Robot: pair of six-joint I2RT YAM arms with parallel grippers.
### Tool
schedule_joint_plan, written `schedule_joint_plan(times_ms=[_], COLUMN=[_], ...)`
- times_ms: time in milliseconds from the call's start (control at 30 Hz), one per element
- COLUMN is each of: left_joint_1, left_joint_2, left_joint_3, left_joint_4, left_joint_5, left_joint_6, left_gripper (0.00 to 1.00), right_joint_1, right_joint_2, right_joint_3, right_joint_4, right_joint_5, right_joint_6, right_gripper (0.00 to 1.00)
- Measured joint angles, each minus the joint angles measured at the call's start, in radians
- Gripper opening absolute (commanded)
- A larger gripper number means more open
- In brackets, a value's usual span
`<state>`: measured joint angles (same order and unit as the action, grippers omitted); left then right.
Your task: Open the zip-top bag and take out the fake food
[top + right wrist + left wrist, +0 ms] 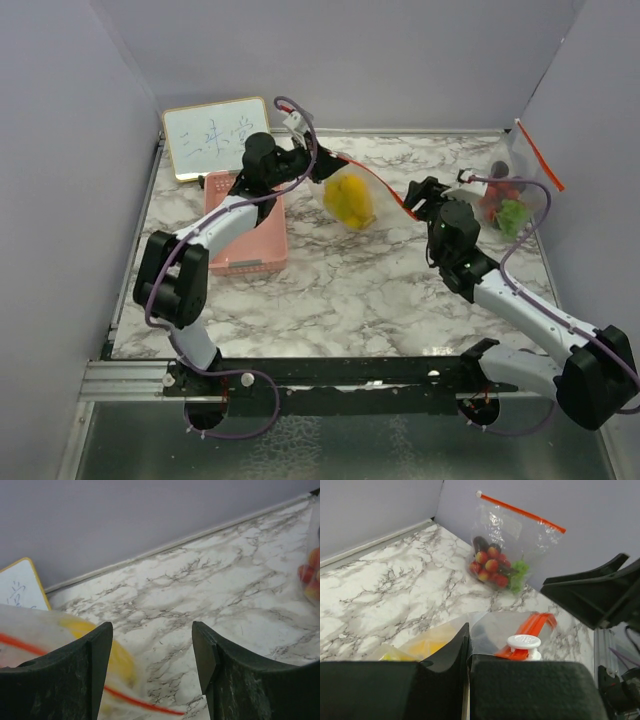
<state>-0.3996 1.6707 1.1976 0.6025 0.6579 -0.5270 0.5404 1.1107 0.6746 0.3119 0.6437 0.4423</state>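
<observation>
A clear zip-top bag (pixel 352 200) with a red-orange zip strip (pixel 385 195) hangs above the middle of the table. Yellow fake food (pixel 348 198) shows inside it. My left gripper (pixel 312 160) is shut on the bag's upper left edge. In the left wrist view the jaws (pixel 466 636) pinch the clear film beside the white slider (pixel 523 642). My right gripper (pixel 420 195) stands open just right of the zip strip's end. In the right wrist view the bag (pixel 60 645) lies mostly left of the open fingers (pixel 152 652), and the end of its zip strip shows between them.
A second zip-top bag (pixel 512 190) with red, green and dark pieces leans on the right wall, also in the left wrist view (pixel 502 555). A pink basket (pixel 245 235) sits at the left under my left arm. A small whiteboard (pixel 215 135) leans at the back left.
</observation>
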Motion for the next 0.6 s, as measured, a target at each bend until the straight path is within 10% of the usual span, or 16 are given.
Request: schedule_joint_plan(times_ms=[200, 400, 600], left_joint_1=[-0.005, -0.005, -0.013], left_joint_2=[0.238, 0.396, 0.410], left_joint_3=[0.219, 0.380, 0.394], left_joint_4=[-0.072, -0.243, -0.417], left_joint_5=[0.122, 0.236, 0.306], left_joint_6=[0.105, 0.256, 0.420], left_gripper=[0.00, 0.00, 0.00], right_joint_1=[-0.001, -0.001, -0.001], right_joint_2=[0.012, 0.105, 0.186], right_joint_3=[0.077, 0.165, 0.229], right_joint_4=[-0.010, -0.021, -0.042], right_joint_5=[-0.208, -0.488, -0.684], right_joint_6=[-0.177, -0.347, -0.447], right_gripper=[0.62, 0.33, 0.41])
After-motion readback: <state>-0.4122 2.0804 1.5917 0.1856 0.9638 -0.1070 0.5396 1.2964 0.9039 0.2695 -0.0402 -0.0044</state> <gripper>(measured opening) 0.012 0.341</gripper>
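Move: The slider end of the bag's orange zip is at my left fingertips, some 3 cm to that hand's right. From my open right hand it is about 16 cm left, 4 cm ahead and 6 cm higher. The yellow fake food hangs some 16 cm left of my right hand, level with it fore and aft and 5 cm lower. The zip's loose end is about 4 cm back, 2 cm left and 5 cm below. The pink basket sits 20 cm left of my left hand, 4 cm nearer me and 27 cm down. I swing my right hand about 12 cm left towards the zip beside my left fingertips, turning it some 40 degrees counter-clockwise, rolling its left side down and narrowing its fingers to about half. Meanwhile my left hand keeps its pinch on the bag and lowers it about 12 cm, drifting right to meet the right hand, first forward, then slightly back. ##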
